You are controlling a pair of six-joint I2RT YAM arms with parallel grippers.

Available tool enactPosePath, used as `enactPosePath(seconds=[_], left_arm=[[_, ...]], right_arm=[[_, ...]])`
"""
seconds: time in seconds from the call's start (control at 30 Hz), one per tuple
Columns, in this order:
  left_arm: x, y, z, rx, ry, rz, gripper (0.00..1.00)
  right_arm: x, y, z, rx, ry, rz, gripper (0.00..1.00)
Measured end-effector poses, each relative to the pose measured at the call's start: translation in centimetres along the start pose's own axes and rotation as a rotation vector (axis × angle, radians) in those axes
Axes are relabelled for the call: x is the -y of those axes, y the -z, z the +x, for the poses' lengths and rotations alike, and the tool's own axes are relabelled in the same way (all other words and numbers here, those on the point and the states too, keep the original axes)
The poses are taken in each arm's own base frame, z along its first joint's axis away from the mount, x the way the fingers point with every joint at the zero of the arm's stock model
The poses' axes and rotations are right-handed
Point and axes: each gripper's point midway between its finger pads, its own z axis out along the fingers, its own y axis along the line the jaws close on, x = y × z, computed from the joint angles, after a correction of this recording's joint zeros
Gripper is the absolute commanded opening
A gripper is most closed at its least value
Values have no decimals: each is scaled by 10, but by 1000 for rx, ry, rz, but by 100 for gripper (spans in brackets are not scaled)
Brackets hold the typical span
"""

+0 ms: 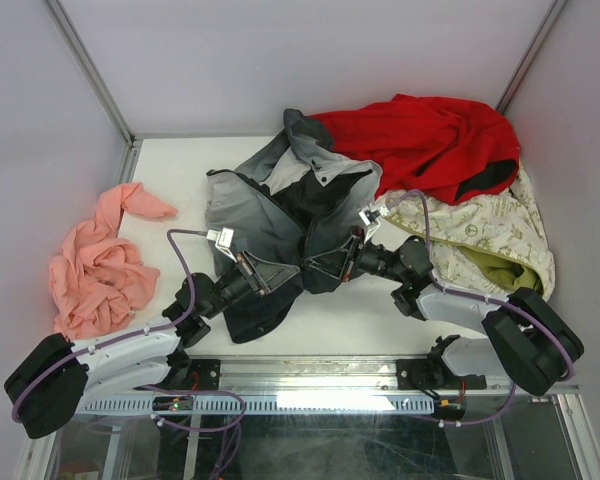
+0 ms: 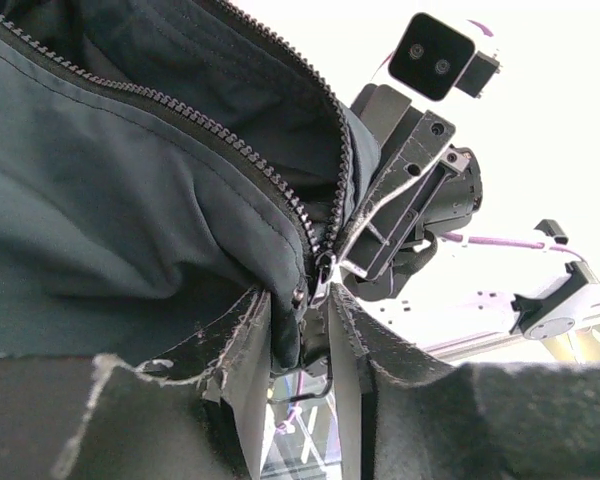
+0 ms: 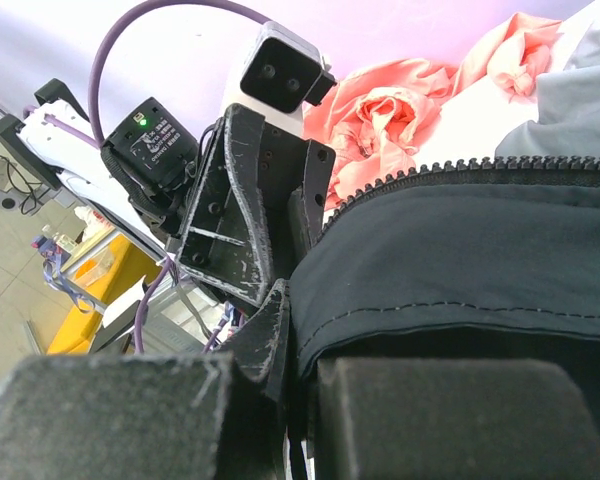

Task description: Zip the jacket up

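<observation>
The jacket (image 1: 270, 205) lies crumpled mid-table, charcoal and light grey, its front spread apart. Both grippers meet at its near hem. My left gripper (image 1: 286, 272) points right; in the left wrist view its jaws (image 2: 305, 302) stand a little apart, and the hem's end and the zipper slider (image 2: 323, 272) hang between them. The two rows of zipper teeth (image 2: 230, 145) run up and left from the slider, unjoined. My right gripper (image 1: 325, 263) faces it, shut on a fold of the dark jacket fabric (image 3: 460, 260) beside a row of zipper teeth (image 3: 460, 168).
A red garment (image 1: 430, 145) lies at the back right over a cream patterned cloth (image 1: 495, 230). A pink cloth (image 1: 100, 260) is bunched at the left. Grey walls close in the table on three sides.
</observation>
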Motion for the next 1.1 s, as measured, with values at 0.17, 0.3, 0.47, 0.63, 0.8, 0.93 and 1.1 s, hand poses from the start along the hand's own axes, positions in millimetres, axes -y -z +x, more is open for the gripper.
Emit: enactPosePath(seconds=[0.17,0.3,0.47,0.63,0.8,0.93,1.1], left_arm=[[-4,-2,-1,7,5,-12,14],[-5,-3,0,7,11,-14,0],[-5,-3,2,-4,13,-9,0],[-8,-3,5,-29,8,-22,0],[-7,-5,4,-38,3,-29,0],[-10,-7,3,-40,5,-48,0],[-17,-16,6,-95,18,-87,0]], right_arm=[[-3,-1,0,2,3,-9,0],[-3,-1,2,-2,1,-10,0],[0,-1,1,7,3,4,0],[10,-1,0,6,15,54,0],[15,-4,-5,-8,27,82,0],[20,-5,-6,-26,21,111,0],[32,10,-7,-51,32,205,48]])
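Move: The zipper slider, at the foot of the jacket's front, sits just beyond the left fingertips: about 1 cm ahead of the left hand, 2 cm to its right and 1 cm higher. From the left hand, the jacket's dark opening lies some 16 cm ahead, 3 cm right and 10 cm lower; the lower hem flap is about 9 cm back, 9 cm left and 15 cm down. From the right hand, the slider is level ahead, roughly 2 cm left and 1 cm lower. The left fingers shut on the cloth at the zipper's foot, just short of the slider, hold nearly still, then ease about 2 cm down, right and forward. The right hand keeps its pinch on the front edge beside the slider, waits, then travels some 3 cm forward, finally also right and down away from the slider, its fingers parting around the cloth and the wrist turning slightly clockwise. ##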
